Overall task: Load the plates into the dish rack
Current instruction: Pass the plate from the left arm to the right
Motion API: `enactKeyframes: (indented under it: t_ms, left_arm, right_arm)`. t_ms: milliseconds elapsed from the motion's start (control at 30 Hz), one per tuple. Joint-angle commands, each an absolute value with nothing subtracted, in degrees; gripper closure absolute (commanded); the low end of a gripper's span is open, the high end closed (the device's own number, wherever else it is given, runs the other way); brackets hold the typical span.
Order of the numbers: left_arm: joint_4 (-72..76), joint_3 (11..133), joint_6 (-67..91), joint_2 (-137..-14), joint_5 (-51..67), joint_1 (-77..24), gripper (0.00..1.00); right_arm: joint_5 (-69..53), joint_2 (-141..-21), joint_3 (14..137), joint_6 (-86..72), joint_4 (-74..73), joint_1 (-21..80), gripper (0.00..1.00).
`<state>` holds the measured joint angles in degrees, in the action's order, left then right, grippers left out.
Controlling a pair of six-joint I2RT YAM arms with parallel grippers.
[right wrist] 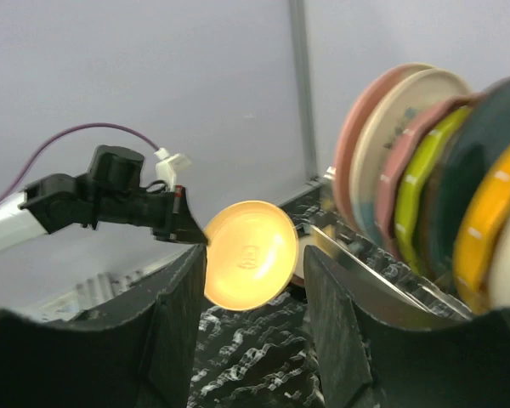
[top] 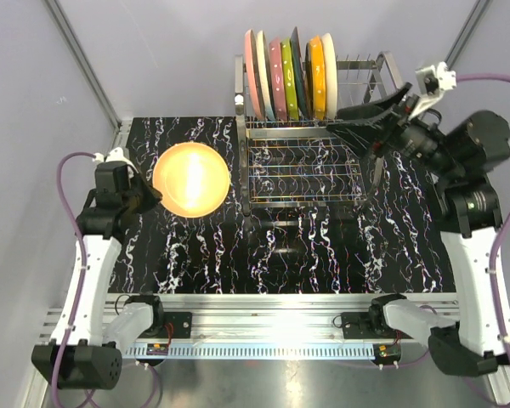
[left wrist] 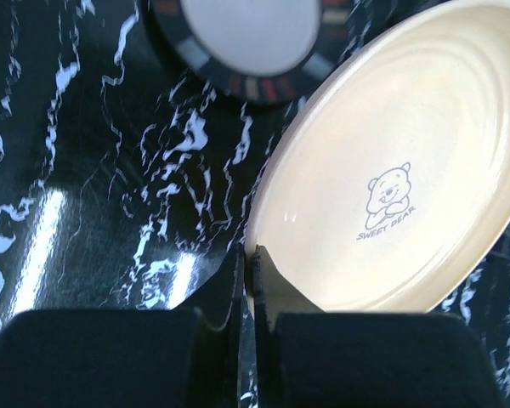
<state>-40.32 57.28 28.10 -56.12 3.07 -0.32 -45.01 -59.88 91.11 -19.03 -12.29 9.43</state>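
Observation:
A cream plate (top: 191,178) with a bear print hangs tilted above the table's left half, and my left gripper (top: 155,197) is shut on its near rim. The left wrist view shows the fingers (left wrist: 253,263) pinching that rim of the cream plate (left wrist: 391,170). A black-rimmed plate (left wrist: 246,42) lies flat on the table beyond it. Several plates (top: 289,72) stand on edge in the dish rack (top: 302,127) at the back. My right gripper (top: 367,132) hovers open at the rack's right end, holding nothing. Between its fingers (right wrist: 183,314) I see the cream plate (right wrist: 251,255) far off.
The table top (top: 323,246) is black marble-patterned. The rack's right section (top: 361,76) shows bare tines beside the standing plates (right wrist: 425,161). Grey walls and metal frame posts (top: 85,59) close in the back and sides.

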Motion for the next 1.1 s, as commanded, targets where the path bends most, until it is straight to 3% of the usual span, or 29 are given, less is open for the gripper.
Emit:
enactKeyframes:
  t_ms: [0,200,400,567,633,900,1067]
  left_arm:
    - [-40.34,61.96,30.59,-51.52,3.96,-0.09,1.00]
    - [-43.76,67.41,30.24,-48.43,3.52,-0.09,1.00]
    - [-46.85,68.12,29.88,-45.63,4.66,0.00,1.00]
    - [-49.21,67.24,28.66,-43.51,5.10,-0.09,1.00]
    - [-49.57,66.19,28.30,-42.54,5.62,0.00,1.00]
    - [-51.42,63.46,28.21,-39.82,10.98,0.00,1.00]
    - [-52.12,60.56,29.27,-37.71,15.11,0.00,1.00]
  right_arm:
    - [-41.06,-63.88,99.80,-10.42,-16.94,17.62,0.43]
    - [-24.89,-73.56,110.56,4.72,-28.48,36.97,0.43]
    - [-9.43,-78.65,110.22,17.10,-28.74,60.61,0.39]
    - [10.96,-84.11,103.82,30.04,-28.49,76.25,0.32]
    - [17.80,-84.20,96.62,35.23,-23.76,78.39,0.28]
    - [22.93,-83.93,80.17,37.16,-14.07,82.17,0.02]
    - [33.21,-88.76,77.27,45.76,-7.22,85.16,0.00]
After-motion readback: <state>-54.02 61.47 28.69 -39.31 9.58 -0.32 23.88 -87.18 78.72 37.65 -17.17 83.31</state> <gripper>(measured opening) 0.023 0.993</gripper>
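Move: The left hand holds the orange plate by its left rim; the plate's middle sits about 7 cm to the right and 4 cm ahead of that hand, nearly level. The empty right hand has it about 30 cm to its left, 10 cm ahead and 34 cm below. The dark-rimmed plate lies on the table some 14 cm ahead of the left hand and 20 cm below. The racked plates stand around 20 cm ahead of the right hand, 6 cm left and 18 cm lower. Sweeping some 25 cm left and a little back, away from the rack, the right hand then drops about 27 cm beside the near right rim of the orange plate, rolling its left side down nearly 60 degrees and spreading its half-open fingers fully. The left hand keeps its pinch, raises the plate about 8 cm, then draws it back 8 cm, easing down slightly. ##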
